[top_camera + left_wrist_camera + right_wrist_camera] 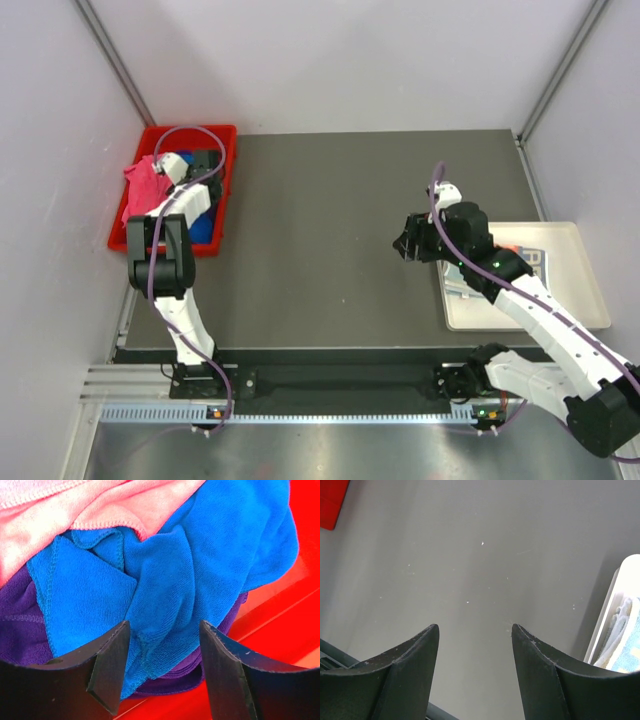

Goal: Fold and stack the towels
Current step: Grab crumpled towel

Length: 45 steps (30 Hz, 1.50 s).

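Note:
Several towels lie crumpled in the red bin (228, 190): a pink one (145, 183), a royal blue one (203, 228). The left wrist view shows the pink towel (60, 510) on top, the royal blue towel (165, 570) in the middle and a purple towel (20, 625) underneath. My left gripper (205, 163) is open inside the bin, its jaws (162, 630) on either side of a fold of the blue towel, holding nothing. My right gripper (405, 243) is open and empty above the bare table (474, 630). A folded light blue and white patterned towel (520, 255) lies on the white tray.
The red bin (280, 630) stands at the table's far left. The white tray (580, 290) sits at the right edge, its rim at the right of the right wrist view (625, 565) with a light patterned cloth (627, 645) in it. The dark table (320, 230) lies between them.

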Each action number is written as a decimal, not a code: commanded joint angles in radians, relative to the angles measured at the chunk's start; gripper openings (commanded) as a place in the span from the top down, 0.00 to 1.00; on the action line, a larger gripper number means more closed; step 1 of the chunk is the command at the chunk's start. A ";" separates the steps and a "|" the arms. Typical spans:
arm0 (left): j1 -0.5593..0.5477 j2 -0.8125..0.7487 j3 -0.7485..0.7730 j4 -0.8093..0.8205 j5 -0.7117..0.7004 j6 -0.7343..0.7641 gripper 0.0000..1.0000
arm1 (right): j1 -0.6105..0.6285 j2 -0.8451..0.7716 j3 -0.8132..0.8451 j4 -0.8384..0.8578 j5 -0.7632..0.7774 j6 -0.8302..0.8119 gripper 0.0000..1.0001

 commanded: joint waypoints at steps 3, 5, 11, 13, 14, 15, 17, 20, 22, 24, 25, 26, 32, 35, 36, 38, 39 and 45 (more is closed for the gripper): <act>0.006 0.005 -0.005 0.019 -0.003 -0.033 0.41 | 0.004 0.001 0.008 0.042 0.018 -0.015 0.40; 0.010 0.005 -0.010 0.019 0.006 -0.039 0.51 | 0.002 0.001 0.009 0.036 0.027 -0.014 0.40; 0.013 -0.050 -0.025 0.050 0.013 -0.025 1.00 | 0.004 0.009 0.017 0.032 0.039 -0.015 0.40; 0.013 -0.068 -0.028 0.070 0.024 -0.006 1.00 | 0.002 0.015 0.024 0.027 0.039 -0.017 0.40; 0.013 -0.093 -0.034 0.072 0.035 -0.005 1.00 | 0.002 0.018 0.028 0.024 0.039 -0.017 0.40; 0.013 -0.108 -0.042 0.084 0.047 0.005 1.00 | 0.002 0.016 0.029 0.024 0.042 -0.018 0.40; 0.012 -0.166 -0.076 0.133 0.075 0.030 1.00 | 0.002 0.016 0.035 0.021 0.044 -0.017 0.40; 0.012 -0.251 -0.118 0.168 0.130 0.053 1.00 | 0.002 0.021 0.047 0.016 0.044 -0.017 0.40; 0.007 -0.292 -0.139 0.180 0.179 0.057 1.00 | 0.002 0.026 0.054 0.015 0.044 -0.012 0.41; -0.003 -0.349 -0.169 0.205 0.217 0.070 1.00 | 0.002 0.030 0.061 0.018 0.044 -0.006 0.41; -0.007 -0.369 -0.178 0.210 0.224 0.073 1.00 | 0.004 0.033 0.066 0.018 0.044 -0.008 0.41; -0.013 -0.406 -0.194 0.217 0.228 0.080 1.00 | 0.002 0.036 0.072 0.016 0.044 -0.008 0.41; -0.082 -0.541 -0.237 0.246 0.262 0.113 1.00 | 0.002 0.046 0.093 0.012 0.100 -0.012 0.41; -0.131 -0.585 -0.225 0.246 0.244 0.143 1.00 | 0.002 0.052 0.103 0.007 0.113 -0.012 0.41; -0.163 -0.596 -0.222 0.245 0.231 0.149 1.00 | 0.002 0.053 0.109 0.009 0.120 -0.011 0.41; -0.195 -0.624 -0.206 0.245 0.211 0.180 1.00 | 0.001 0.058 0.118 0.006 0.123 -0.012 0.41; -0.235 -0.631 -0.199 0.242 0.199 0.188 1.00 | 0.002 0.059 0.121 0.004 0.131 -0.012 0.41; -0.379 -0.648 -0.091 0.220 0.184 0.274 1.00 | 0.004 0.073 0.149 0.006 0.142 -0.012 0.41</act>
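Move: The open left fingers are down in the red bin at the crumpled blue towel: its middle is roughly 2 cm ahead and 3 cm below. The pink towel lies about 8 cm to that hand's left and 4 cm back; the purple towel peeks out from under the blue, some 3 cm back, no offset sideways, 5 cm down. From the right hand, the blue towel is around 22 cm ahead, 52 cm left and 13 cm lower. Shut the left gripper on the fold of blue towel between its fingers, barely sinking, and keep it pinched. Then lift steeply, about 22 cm in all, increasingly swinging right by some 17 cm and slightly back, over the bin's right side, while the fingertips tilt up about 30 degrees and turn clockwise. Let the open, empty right hand ease forward a couple of centimetres, ending slightly higher. ##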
